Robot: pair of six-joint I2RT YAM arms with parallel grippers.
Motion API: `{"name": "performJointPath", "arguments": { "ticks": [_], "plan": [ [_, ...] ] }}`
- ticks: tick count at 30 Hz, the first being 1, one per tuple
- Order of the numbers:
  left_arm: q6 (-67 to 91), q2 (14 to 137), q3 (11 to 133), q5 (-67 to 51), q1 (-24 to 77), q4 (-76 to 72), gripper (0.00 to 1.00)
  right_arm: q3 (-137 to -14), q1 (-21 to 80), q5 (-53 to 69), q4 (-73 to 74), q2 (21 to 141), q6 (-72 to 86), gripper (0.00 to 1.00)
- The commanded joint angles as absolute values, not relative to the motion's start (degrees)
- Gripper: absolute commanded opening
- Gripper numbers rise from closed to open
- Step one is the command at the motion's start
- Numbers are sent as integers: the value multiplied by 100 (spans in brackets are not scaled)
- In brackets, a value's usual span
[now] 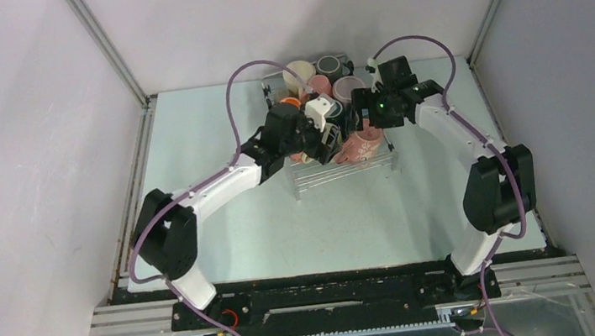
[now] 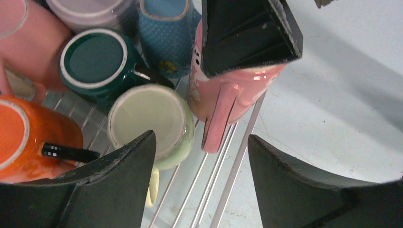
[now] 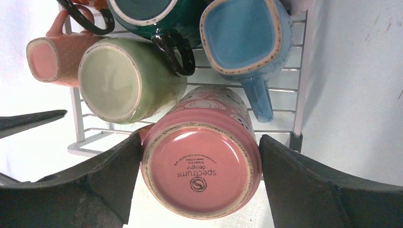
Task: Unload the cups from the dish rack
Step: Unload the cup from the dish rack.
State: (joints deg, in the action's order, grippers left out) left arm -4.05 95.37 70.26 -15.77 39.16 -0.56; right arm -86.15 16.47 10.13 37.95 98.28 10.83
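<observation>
The dish rack (image 1: 345, 173) stands mid-table with several cups upside down on its wires. My right gripper (image 3: 199, 142) is shut on a pink cup (image 3: 202, 171), one finger on each side of its base. Behind it sit a pale green cup (image 3: 119, 80), a blue cup (image 3: 242, 33) and a dark teal cup (image 3: 152, 12). My left gripper (image 2: 202, 137) hangs open over the rack wires (image 2: 237, 161), just below that pink cup's (image 2: 223, 90) handle. Its left finger overlaps the pale green cup (image 2: 147, 118). An orange cup (image 2: 28, 137) lies to the left.
More cups (image 1: 319, 74) cluster at the rack's far end near the back wall. The two arms meet over the rack, wrists close together. The pale table (image 1: 225, 227) is fenced by walls and metal rails on three sides.
</observation>
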Motion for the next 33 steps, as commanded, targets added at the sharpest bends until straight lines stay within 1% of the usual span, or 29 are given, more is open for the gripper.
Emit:
{"name": "performJointPath", "arguments": {
  "ticks": [1, 11, 23, 29, 33],
  "plan": [
    [-884, 9777, 7711, -1766, 4079, -37, 77, -8496, 1527, 1490, 3525, 9261, 1232, 63],
    [-1159, 10333, 8261, -1782, 4259, 419, 69, -8359, 1371, 1620, 3522, 9185, 1222, 63],
    [-1384, 10961, 8851, -1470, 4467, 757, 57, -8274, 1236, 1686, 3527, 9175, 1195, 64],
    [-1406, 11123, 8955, -1394, 4537, 848, 46, -8228, 1205, 1718, 3524, 9113, 1191, 64],
    [-1439, 11178, 8988, -1347, 4582, 885, 36, -8233, 1196, 1785, 3500, 9107, 1217, 65]
  ]
}}
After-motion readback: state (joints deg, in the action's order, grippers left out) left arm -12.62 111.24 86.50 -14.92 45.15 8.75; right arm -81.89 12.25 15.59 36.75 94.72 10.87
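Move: The left hand is after the handle of the pink cup, about 5 cm to its right, 1 cm ahead and 6 cm below; the right hand already grips this cup by its base, with the handle roughly 4 cm back, 4 cm left and 4 cm below that hand. From the left gripper, the green cup lies some 3 cm ahead, 1 cm right and 6 cm down; the blue cup about 9 cm ahead, 8 cm right and 6 cm down. Bring the left gripper about 6 cm to the right, almost level at first, then sinking some 5 cm as it goes, until its fingertips straddle the pink cup's handle; roll it about 10 degrees, left side up, swing it slightly clockwise and narrow the fingers to roughly half their opening. Meanwhile keep the right grip on the cup's base and ease that hand 2 cm right and a little back. ##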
